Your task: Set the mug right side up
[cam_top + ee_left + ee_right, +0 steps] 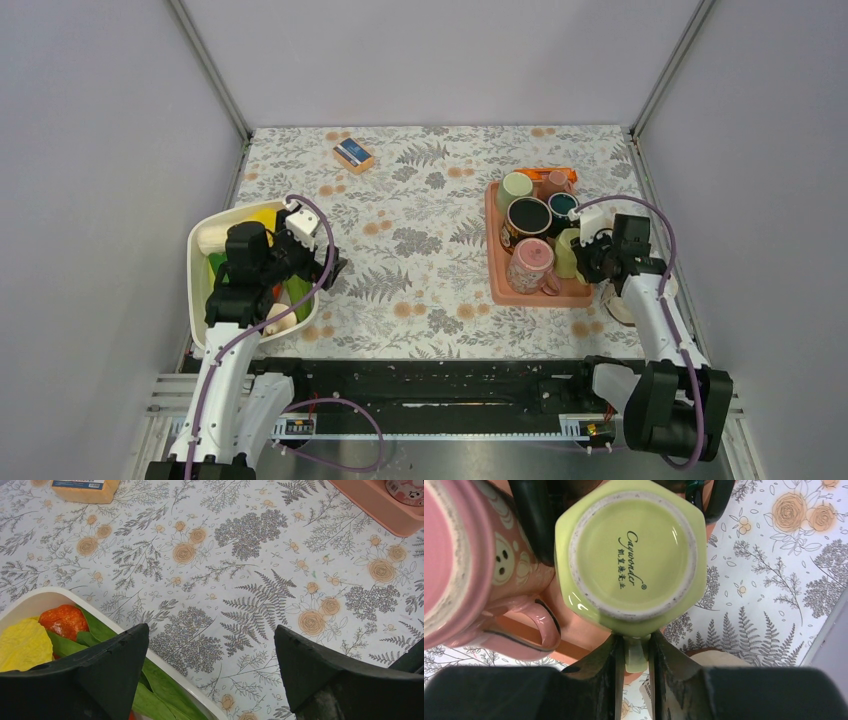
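A lime-green mug [631, 555] stands upside down at the right edge of the pink tray [540, 298], its unglazed base ring and printed mark facing up. My right gripper [635, 655] is shut on the mug's handle [636, 659], one finger on each side of it. From above, that green mug [567, 252] sits just left of the right gripper [588, 256]. My left gripper [211, 630] hangs open over the tablecloth beside the white basin [60, 592], with nothing between its fingers; in the top view the left gripper [335, 268] is far from the tray.
The tray also holds a pink mug [530, 265] standing upside down, a dark mug [528, 215], a pale green mug [515, 187] and a teal one [562, 205]. The pink mug [454, 565] nearly touches the green one. A wooden coaster [620, 305] lies right of the tray. A sponge [353, 154] lies far back.
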`<act>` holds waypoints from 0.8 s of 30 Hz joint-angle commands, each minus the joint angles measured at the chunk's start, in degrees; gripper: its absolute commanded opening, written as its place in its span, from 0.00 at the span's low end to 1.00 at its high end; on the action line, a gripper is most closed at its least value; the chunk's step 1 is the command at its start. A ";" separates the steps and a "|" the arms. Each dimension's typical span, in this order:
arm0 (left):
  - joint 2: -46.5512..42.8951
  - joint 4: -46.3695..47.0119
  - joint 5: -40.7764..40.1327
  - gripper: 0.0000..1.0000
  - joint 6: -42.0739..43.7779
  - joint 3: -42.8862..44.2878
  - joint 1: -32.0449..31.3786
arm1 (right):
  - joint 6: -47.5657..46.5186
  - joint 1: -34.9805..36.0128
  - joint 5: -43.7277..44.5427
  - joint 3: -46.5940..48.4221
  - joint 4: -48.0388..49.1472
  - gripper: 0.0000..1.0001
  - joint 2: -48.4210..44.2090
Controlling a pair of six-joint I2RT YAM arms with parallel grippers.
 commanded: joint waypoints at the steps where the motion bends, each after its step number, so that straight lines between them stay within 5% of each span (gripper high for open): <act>1: -0.77 1.92 2.26 0.99 0.82 0.06 0.14 | 1.08 -0.15 0.17 1.35 0.68 0.00 -5.96; 24: 3.10 2.03 11.87 0.99 3.71 3.87 -0.48 | 11.98 -0.19 -0.89 12.05 -5.76 0.00 -19.88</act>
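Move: The right hand already has the upside-down green mug by its handle; the mug's middle is about 5 cm ahead of the hand and 2 cm to the left, roughly level. The pink mug stands some 9 cm to this hand's left, the large black mug about 9 cm ahead and 10 cm left, and the cream bag roughly 5 cm back and 9 cm right. From the left hand, the green mug lies some 44 cm right, 5 cm ahead and 13 cm below. Upward, and a little back towards its base, the right hand lifts the green mug out from beside the pink mug, rising about 8 cm: it slows midway, then climbs faster at the end. It keeps its pinch on the handle while the fingers tip up some 10 degrees and the hand turns slightly clockwise. The open, empty left hand eases barely 2 cm right. ##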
